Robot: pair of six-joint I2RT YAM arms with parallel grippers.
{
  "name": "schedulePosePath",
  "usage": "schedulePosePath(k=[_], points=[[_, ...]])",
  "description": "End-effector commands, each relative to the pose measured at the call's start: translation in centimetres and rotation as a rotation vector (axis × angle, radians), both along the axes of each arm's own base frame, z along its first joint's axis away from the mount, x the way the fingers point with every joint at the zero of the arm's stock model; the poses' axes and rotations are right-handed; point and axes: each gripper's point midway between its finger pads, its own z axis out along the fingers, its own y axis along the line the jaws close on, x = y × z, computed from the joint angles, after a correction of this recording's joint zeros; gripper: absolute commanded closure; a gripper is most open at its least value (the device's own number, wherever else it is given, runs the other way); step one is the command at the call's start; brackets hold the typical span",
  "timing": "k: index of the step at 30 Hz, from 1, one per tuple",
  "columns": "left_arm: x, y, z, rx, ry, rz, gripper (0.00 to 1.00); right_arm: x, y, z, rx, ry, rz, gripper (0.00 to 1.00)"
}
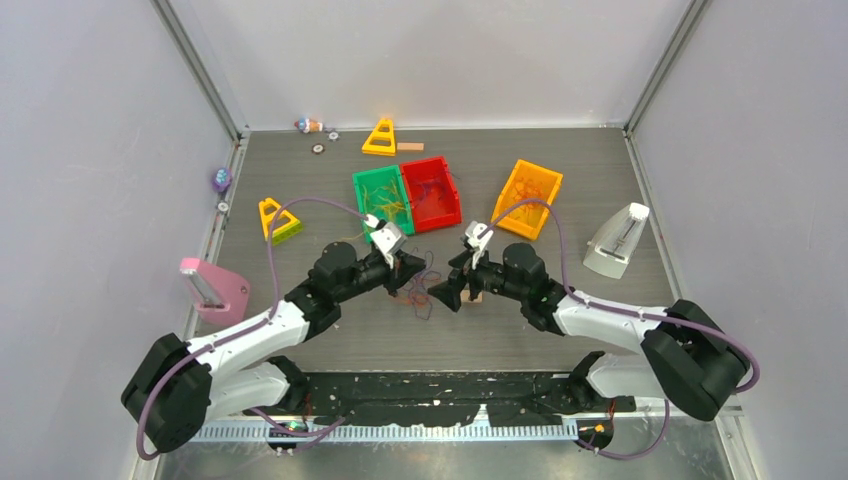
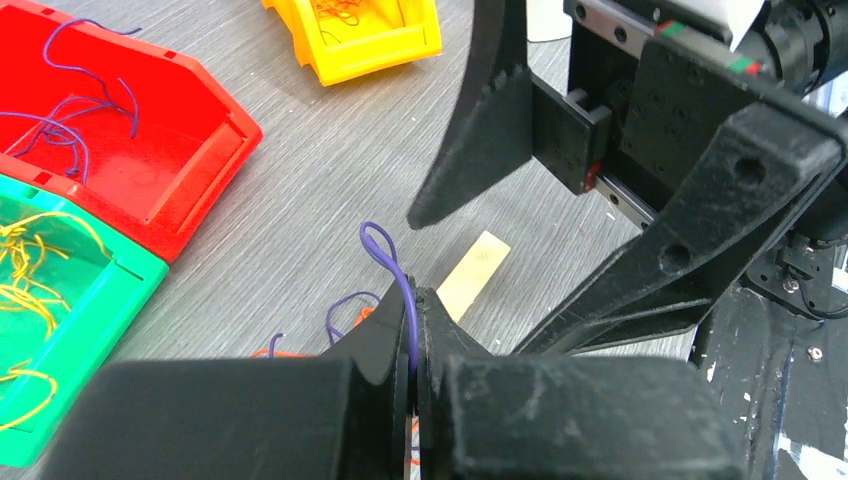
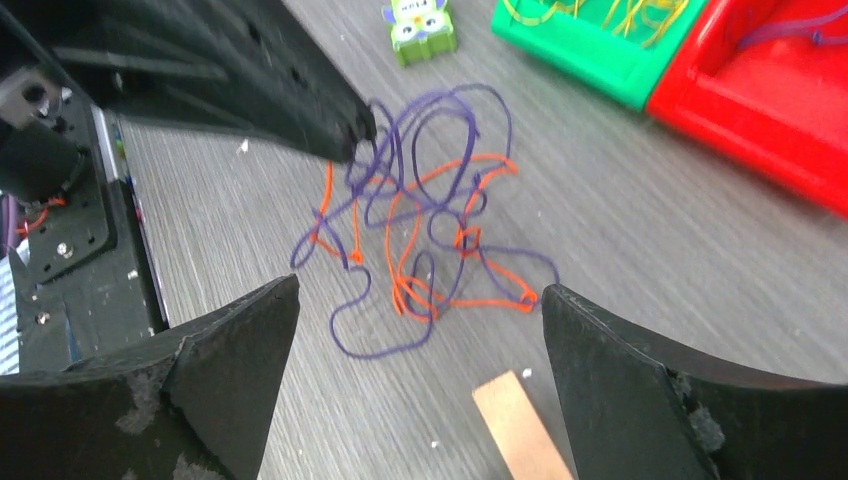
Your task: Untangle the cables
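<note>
A tangle of purple and orange cables (image 3: 466, 240) lies on the grey table between the two arms, also seen as the tangle (image 1: 421, 296) from above. My left gripper (image 2: 422, 298) is shut on one purple cable (image 2: 397, 272), whose loop sticks up past the fingertips. In the right wrist view the left gripper (image 3: 352, 140) holds the tangle's far edge slightly raised. My right gripper (image 3: 418, 292) stands open just short of the tangle's near side, with nothing between its fingers. From above, the left gripper (image 1: 408, 272) and right gripper (image 1: 446, 292) face each other across the tangle.
A green bin (image 1: 368, 181) with yellow cables, a red bin (image 1: 447, 205) with purple ones and an orange bin (image 1: 549, 182) stand behind the tangle. A flat wooden stick (image 3: 520, 425) lies by my right fingers. Yellow triangles (image 1: 380, 138), a pink stand (image 1: 215, 288) and a white metronome (image 1: 618, 240) sit further out.
</note>
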Motion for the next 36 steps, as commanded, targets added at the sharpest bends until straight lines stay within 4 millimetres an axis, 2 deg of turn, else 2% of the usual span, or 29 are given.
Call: schedulePosePath(k=[1, 5, 6, 9, 12, 15, 20, 23, 26, 27, 28, 29, 30, 31, 35, 36], points=[[0.2, -0.2, 2.5, -0.064, -0.075, 0.001, 1.00, -0.3, -0.2, 1.0, 0.048, -0.056, -0.003, 0.03], [-0.5, -0.4, 3.0, -0.089, -0.092, -0.036, 1.00, -0.3, 0.7, 1.3, 0.091, -0.056, 0.030, 0.00], [-0.6, -0.5, 3.1, -0.093, -0.093, -0.041, 1.00, -0.2, 1.1, 1.9, 0.116, -0.074, 0.040, 0.01], [-0.7, -0.5, 3.1, -0.099, -0.095, -0.047, 1.00, -0.2, 2.6, 1.9, 0.143, -0.048, 0.095, 0.06], [-0.6, -0.3, 3.4, -0.103, -0.104, -0.035, 1.00, 0.1, 3.5, 1.4, 0.155, -0.027, 0.116, 0.09], [-0.4, 0.3, 3.5, -0.107, -0.116, 0.001, 1.00, 0.3, 3.7, 0.9, 0.151, -0.023, 0.108, 0.10], [-0.1, 1.7, 3.8, -0.118, -0.158, 0.069, 1.00, 0.7, 2.4, -0.4, 0.103, -0.019, 0.041, 0.15], [0.0, 1.5, 3.7, -0.107, -0.153, 0.066, 1.00, 1.3, 0.9, -1.2, 0.072, -0.002, -0.023, 0.18], [0.1, 1.2, 3.3, -0.090, -0.136, 0.054, 1.00, 2.2, -0.8, -2.1, 0.050, 0.039, -0.108, 0.27], [0.1, 1.2, 3.3, -0.088, -0.133, 0.053, 1.00, 2.4, -1.5, -3.0, 0.020, 0.072, -0.132, 0.29], [0.2, 1.1, 3.2, -0.086, -0.131, 0.054, 1.00, 3.2, -1.7, -2.9, 0.001, 0.078, -0.171, 0.34], [0.2, 1.2, 3.1, -0.083, -0.129, 0.056, 1.00, 3.2, -2.6, -4.7, -0.070, 0.135, -0.210, 0.37], [0.3, 1.1, 3.0, -0.079, -0.125, 0.058, 1.00, 3.9, -2.4, -4.2, -0.080, 0.141, -0.226, 0.43], [0.3, 1.1, 3.0, -0.077, -0.123, 0.059, 1.00, 3.7, -3.2, -5.7, -0.136, 0.199, -0.260, 0.45], [0.6, 1.2, 2.8, -0.066, -0.113, 0.073, 1.00, 4.2, -3.8, -6.1, -0.156, 0.289, -0.348, 0.48], [0.7, 1.3, 2.6, -0.061, -0.108, 0.080, 1.00, 3.8, -3.8, -6.6, -0.180, 0.317, -0.350, 0.48]])
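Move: The tangle lies about 6 cm to the right hand's left, level with it and some 11 cm below. The wooden block is about 5 cm to that hand's right, 1 cm behind; the red box stands roughly 23 cm ahead and 3 cm left, the green box 22 cm ahead and 15 cm left. The left hand holds a purple cable above the tangle, which lies straight beneath, about 15 cm down. The right hand sinks about 6 cm beside the tangle, half-closing, while the left keeps its purple cable pinched. ##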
